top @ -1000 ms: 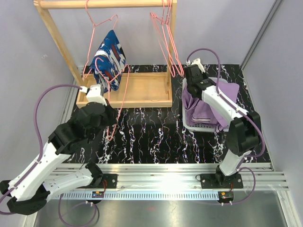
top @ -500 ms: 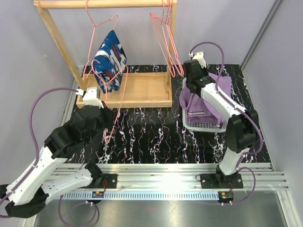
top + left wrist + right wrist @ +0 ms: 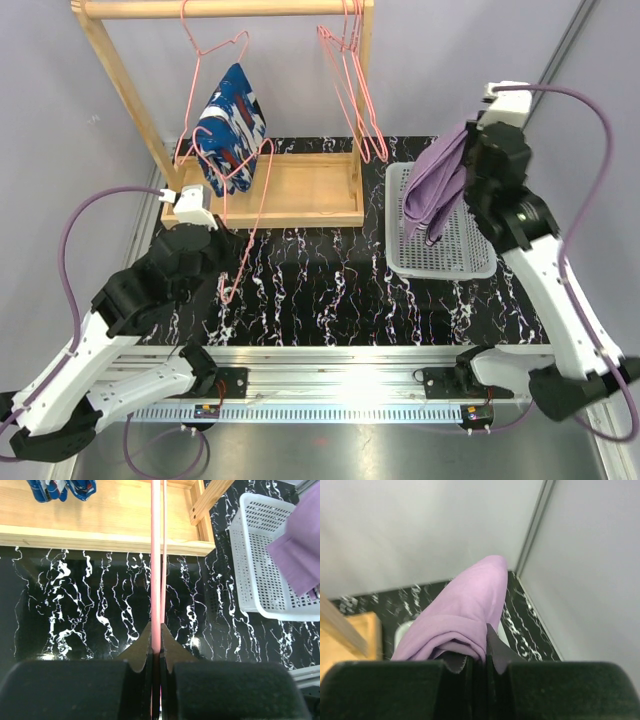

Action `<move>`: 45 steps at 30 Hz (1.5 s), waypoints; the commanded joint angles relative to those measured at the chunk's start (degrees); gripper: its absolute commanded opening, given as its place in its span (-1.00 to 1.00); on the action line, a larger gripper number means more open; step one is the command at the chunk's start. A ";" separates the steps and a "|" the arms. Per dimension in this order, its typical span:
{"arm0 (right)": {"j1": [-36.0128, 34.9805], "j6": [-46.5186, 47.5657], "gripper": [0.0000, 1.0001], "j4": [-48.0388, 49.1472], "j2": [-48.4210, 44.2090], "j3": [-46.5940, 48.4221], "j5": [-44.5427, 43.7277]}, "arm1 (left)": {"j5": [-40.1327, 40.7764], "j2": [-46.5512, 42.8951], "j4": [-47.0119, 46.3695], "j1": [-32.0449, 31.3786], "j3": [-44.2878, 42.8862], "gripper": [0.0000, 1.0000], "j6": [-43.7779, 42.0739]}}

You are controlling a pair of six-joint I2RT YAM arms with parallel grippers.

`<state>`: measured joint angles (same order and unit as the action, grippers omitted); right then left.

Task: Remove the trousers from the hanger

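Note:
The lilac trousers (image 3: 437, 190) hang in a bunch from my right gripper (image 3: 485, 645), which is shut on a fold of them (image 3: 465, 610) high above the white basket (image 3: 470, 262). The dark blue splashed trousers (image 3: 230, 125) are draped over a pink hanger on the wooden rack; their lower ends show in the left wrist view (image 3: 60, 487). My left gripper (image 3: 156, 642) is shut on the wire of another pink hanger (image 3: 156, 555). That bare hanger (image 3: 255, 200) slants from the rack down over the table.
The wooden rack has a tray base (image 3: 300, 195) and a top rail (image 3: 220, 8). Several bare pink hangers (image 3: 355, 90) hang at its right end, close to the basket. Grey walls close in at the back and right.
My right arm has swung up and to the right, lifting the lilac trousers out of the basket. The left arm has hardly moved, still holding the hanger wire.

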<state>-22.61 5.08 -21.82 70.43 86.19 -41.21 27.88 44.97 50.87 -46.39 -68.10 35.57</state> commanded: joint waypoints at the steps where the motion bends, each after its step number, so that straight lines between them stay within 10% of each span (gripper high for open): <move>1: 0.20 1.33 -1.00 -0.40 -5.30 2.84 7.80 | -1.69 -1.55 -3.68 0.25 -0.37 -1.00 0.55; 19: 0.20 21.11 -1.00 -10.87 -9.44 -0.75 -15.57 | -2.21 -1.73 -4.64 0.25 1.47 -1.00 -0.15; 45: -0.42 -7.54 -1.00 -9.38 34.85 6.09 -1.87 | -0.02 -4.45 -2.97 0.25 4.02 -1.00 -0.77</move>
<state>-22.83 3.16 -31.62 103.37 88.12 -45.10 26.37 41.36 49.63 -46.39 -64.01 35.77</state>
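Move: Beneath the right hand, which still grips the purple trousers, the white basket lies about 6 cm ahead, 1 cm to the left and some 37 cm down. The right end of the rack's tray is roughly 14 cm ahead and 23 cm left, near table height; the spare pink hangers hang some 15 cm ahead and 25 cm left, about level with the hand. From the left hand, still holding a bare hanger, the basket is about 22 cm ahead, 44 cm right and 26 cm down. Swinging the purple trousers, the right hand first draws back and to the right about 9 cm each way, with a small rise at the start, then reverses into a fast sweep of about 25 cm down, with some 17 cm forward and 10 cm left, into the space over the basket. The wrist tips about 35 degrees downward overall, and the fingers keep their grip. ##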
